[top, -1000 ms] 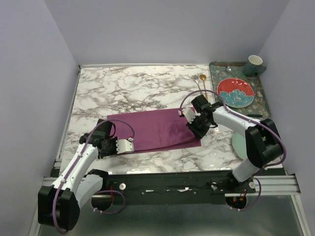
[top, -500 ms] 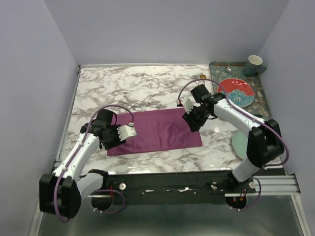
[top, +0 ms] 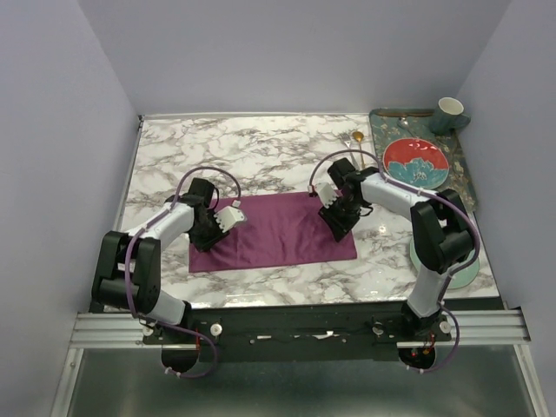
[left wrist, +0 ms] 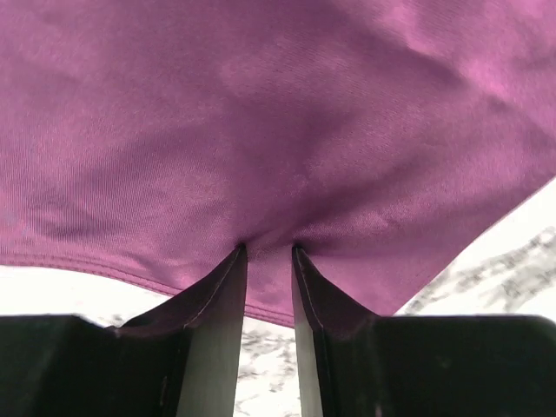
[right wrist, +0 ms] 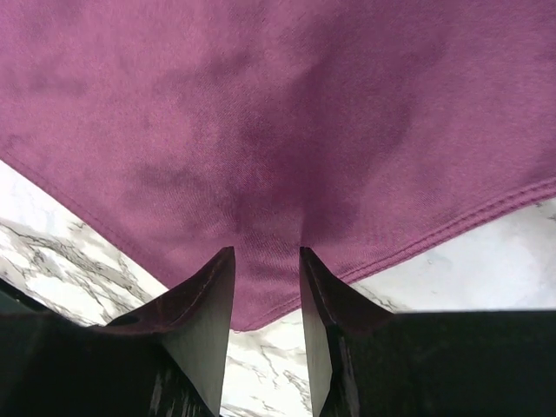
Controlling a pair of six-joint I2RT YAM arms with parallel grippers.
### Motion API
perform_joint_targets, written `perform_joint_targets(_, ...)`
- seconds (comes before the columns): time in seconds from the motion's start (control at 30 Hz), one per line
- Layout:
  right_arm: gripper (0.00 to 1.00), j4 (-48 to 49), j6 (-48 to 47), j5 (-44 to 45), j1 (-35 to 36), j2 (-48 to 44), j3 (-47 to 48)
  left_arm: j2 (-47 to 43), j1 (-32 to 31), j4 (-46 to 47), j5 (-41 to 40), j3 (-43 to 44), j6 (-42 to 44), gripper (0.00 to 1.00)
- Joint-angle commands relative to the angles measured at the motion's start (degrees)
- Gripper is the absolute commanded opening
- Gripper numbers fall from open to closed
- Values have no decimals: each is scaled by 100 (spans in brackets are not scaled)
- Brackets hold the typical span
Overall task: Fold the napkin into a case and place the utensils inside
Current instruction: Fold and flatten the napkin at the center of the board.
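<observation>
The plum-purple napkin (top: 278,234) lies flat as a wide rectangle on the marble table. My left gripper (top: 228,217) is down by its near left corner. In the left wrist view its jaws (left wrist: 268,250) stand a little apart, tips pressed into the napkin (left wrist: 278,130), which creases around them. My right gripper (top: 331,209) rests by the near right corner. Its jaws (right wrist: 267,252) are likewise apart, tips on the napkin (right wrist: 261,113) near the hem. Of the utensils, the gold spoon (top: 357,138) lies behind the right arm. I cannot make out the fork against the marble.
A dark patterned tray (top: 380,129) at the back right holds a red plate (top: 416,162) and a mug (top: 450,113). A pale green plate (top: 420,256) sits at the right, partly under the right arm. Walls close in the table on three sides.
My left gripper shifted a little toward the napkin's far side. The right gripper shifted slightly by the near right corner. Both jaws opened, then narrowed.
</observation>
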Motion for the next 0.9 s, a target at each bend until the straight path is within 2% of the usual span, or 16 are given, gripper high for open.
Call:
perform_joint_targets(0.0, 43, 93, 114, -194, 42, 11, -352, 462, -3, 338, -137, 422, -190, 37)
perform_joint_targets(0.17, 43, -74, 211, -590, 51, -279, -433, 332, 23, 22, 117, 843, -146, 43)
perform_joint_targets(0.2, 44, -127, 255, -695, 42, -549, -319, 226, 50, -48, 222, 949, -155, 51)
perform_joint_targets(0.27, 50, -267, 395, -950, 42, -823, 32, -124, 146, -224, 609, 1395, -381, 57)
perform_joint_targets(0.3, 53, -303, 457, -986, 33, -946, 504, -240, 164, -294, 810, 1589, -488, 78)
perform_joint_targets(0.33, 56, -338, 518, -995, 33, -1139, 822, -362, 190, -304, 1100, 1774, -619, 91)
perform_joint_targets(0.37, 70, -330, 658, -960, 25, -1193, 1103, -590, 225, -252, 1285, 2133, -995, 99)
perform_joint_targets(0.4, 80, -312, 712, -934, 16, -1246, 1689, -705, 226, -95, 1357, 2275, -1233, 99)
perform_joint_targets(0.43, 88, -216, 799, -899, 16, -1264, 1974, -802, 226, 299, 1401, 2390, -1567, 99)
perform_joint_targets(0.47, 100, -137, 1000, -890, 16, -1238, 2220, -934, 226, 511, 1453, 2643, -1857, 99)
perform_joint_targets(0.5, 100, -14, 1124, -881, 16, -1211, 2484, -979, 226, 731, 1471, 2750, -2443, 99)
perform_joint_targets(0.63, 100, 1309, 1784, -312, 16, -948, 3223, -1006, 208, 1819, 2225, 3085, -3063, 99)
perform_joint_targets(0.7, 100, 1725, 1994, -274, 7, -597, 3373, -953, 199, 2557, 2281, 2727, -3483, 99)
perform_joint_targets(0.73, 99, 1858, 2074, -361, 16, -396, 3548, -892, 199, 2866, 2193, 2638, -4417, 99)
perform_joint_targets(0.8, 100, 1685, 2424, -502, -2, 252, 4250, -506, 208, 3150, 2514, 2654, -4776, 99)
perform_joint_targets(0.87, 100, 1315, 2775, -1290, -37, 580, 4524, -33, 217, 3167, 2824, 2751, -5443, 99)
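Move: Around 4 cm ahead and 19 cm to the right of the left hand lies the middle of the napkin, a centimetre below; both fingertip pairs are down at its near corners. For the right hand it is roughly 3 cm ahead, 18 cm left and 1 cm below. From that hand the fork is about 22 cm ahead, 3 cm right; the spoon 22 cm ahead, 6 cm right; the red plate 20 cm ahead, 20 cm right. Squaring the near edge, the left fingertips drag their end of the napkin about 4 cm forward while the right ones draw theirs some 2 cm back, bearing slightly downward. Then both hands lift off steeply, some 30 cm up, while heading forward and inward over the board, fingers opening wide and swinging up to point forward. ##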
